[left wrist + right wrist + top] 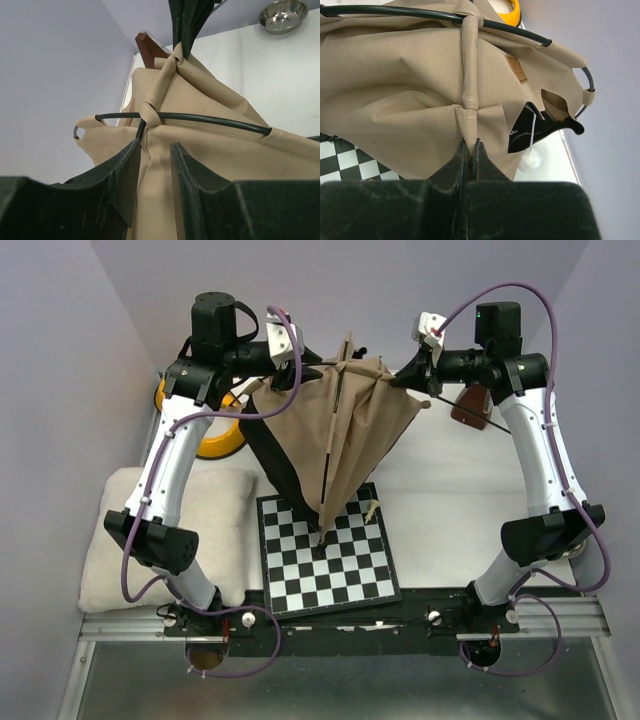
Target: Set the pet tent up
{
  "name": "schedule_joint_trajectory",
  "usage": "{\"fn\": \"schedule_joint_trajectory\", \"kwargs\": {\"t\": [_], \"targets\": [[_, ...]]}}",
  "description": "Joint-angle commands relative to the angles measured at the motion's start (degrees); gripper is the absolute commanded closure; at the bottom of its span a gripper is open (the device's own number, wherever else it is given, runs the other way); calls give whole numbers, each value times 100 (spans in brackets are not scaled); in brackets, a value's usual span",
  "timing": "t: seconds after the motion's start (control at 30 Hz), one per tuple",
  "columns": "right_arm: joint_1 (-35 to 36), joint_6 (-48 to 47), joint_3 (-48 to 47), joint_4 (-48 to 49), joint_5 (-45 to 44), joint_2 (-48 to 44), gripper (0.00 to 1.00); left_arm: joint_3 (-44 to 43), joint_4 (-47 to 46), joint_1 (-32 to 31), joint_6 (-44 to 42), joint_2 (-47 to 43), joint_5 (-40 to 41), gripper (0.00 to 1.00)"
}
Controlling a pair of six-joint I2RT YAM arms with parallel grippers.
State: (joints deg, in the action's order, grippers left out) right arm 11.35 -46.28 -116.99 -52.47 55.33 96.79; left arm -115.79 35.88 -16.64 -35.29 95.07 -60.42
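Observation:
The pet tent, tan fabric with black lining, hangs half-collapsed between both arms, and its lower tip touches the chessboard. My left gripper is at the tent's upper left. Its jaws are partly open at a tan fabric fold, where a black pole runs down into it. My right gripper is at the upper right, shut on a stitched tan sleeve of the tent. A brown label and a white pom-pom show near the black opening.
A fluffy white cushion lies left of the chessboard. A yellow object sits behind it by the left wall. A brown wooden item stands at the back right. A steel bowl rests on the table.

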Motion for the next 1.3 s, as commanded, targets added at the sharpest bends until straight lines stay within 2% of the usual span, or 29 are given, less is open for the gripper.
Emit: {"fn": "schedule_joint_trajectory", "kwargs": {"t": [0.0, 0.1, 0.33, 0.47, 0.57, 0.63, 0.7, 0.87, 1.17, 1.27], "targets": [[77, -91, -87, 132, 197, -99, 99, -189, 6, -93, -83, 187, 180, 55], [86, -109, -79, 114, 215, -126, 99, -321, 340, -128, -373, 363, 303, 55], [113, -223, 1, 17, 408, -249, 99, -190, 393, -234, -663, 346, 593, 61], [139, -215, 1, -9, 479, -284, 99, -269, 674, -234, -848, 390, 593, 79], [130, -258, 1, -18, 453, -310, 99, -313, 947, -234, -1076, 390, 488, 86], [148, -320, 18, -53, 374, -328, 99, -330, 1070, -234, -1094, 364, 505, 99], [139, -477, 45, -167, 233, -337, 99, -208, 757, -164, -728, 294, 610, 100], [-62, -917, 238, -527, -189, -345, 99, 337, -835, 415, 460, -6, 523, 100], [-818, -1743, 571, -1133, -585, -205, 99, -5, -670, 1022, 462, 109, 409, 100], [-1029, -2059, 817, -1283, -690, -213, 96, -5, -556, 1163, 330, 135, 409, 100]]}}
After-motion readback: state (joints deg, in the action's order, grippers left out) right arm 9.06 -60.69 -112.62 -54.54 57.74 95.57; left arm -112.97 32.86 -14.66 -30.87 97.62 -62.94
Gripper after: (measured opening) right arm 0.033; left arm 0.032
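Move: The tent's black pole, bare just before the crossing loop, lies about 2 cm ahead of the left hand, 2 cm to its right and 3 cm below. The crossing loop is another 3 cm or so to the right along the pole. The right hand's pinch on the tan sleeve stands some 12 cm to the left hand's right, 1 cm back and 5 cm lower. From the right hand, the bare pole is roughly 10 cm left, 3 cm ahead and 2 cm up. The bare black pole is pinched by the left hand, which sinks about 4 cm and eases 2 cm forward and slightly right, closing its half-open fingers near the crossing loop. With the sleeve end still shut in the right fingers, the hands then draw some 3 cm apart sideways, the left going left, the right going right and down with a slight wrist turn. ##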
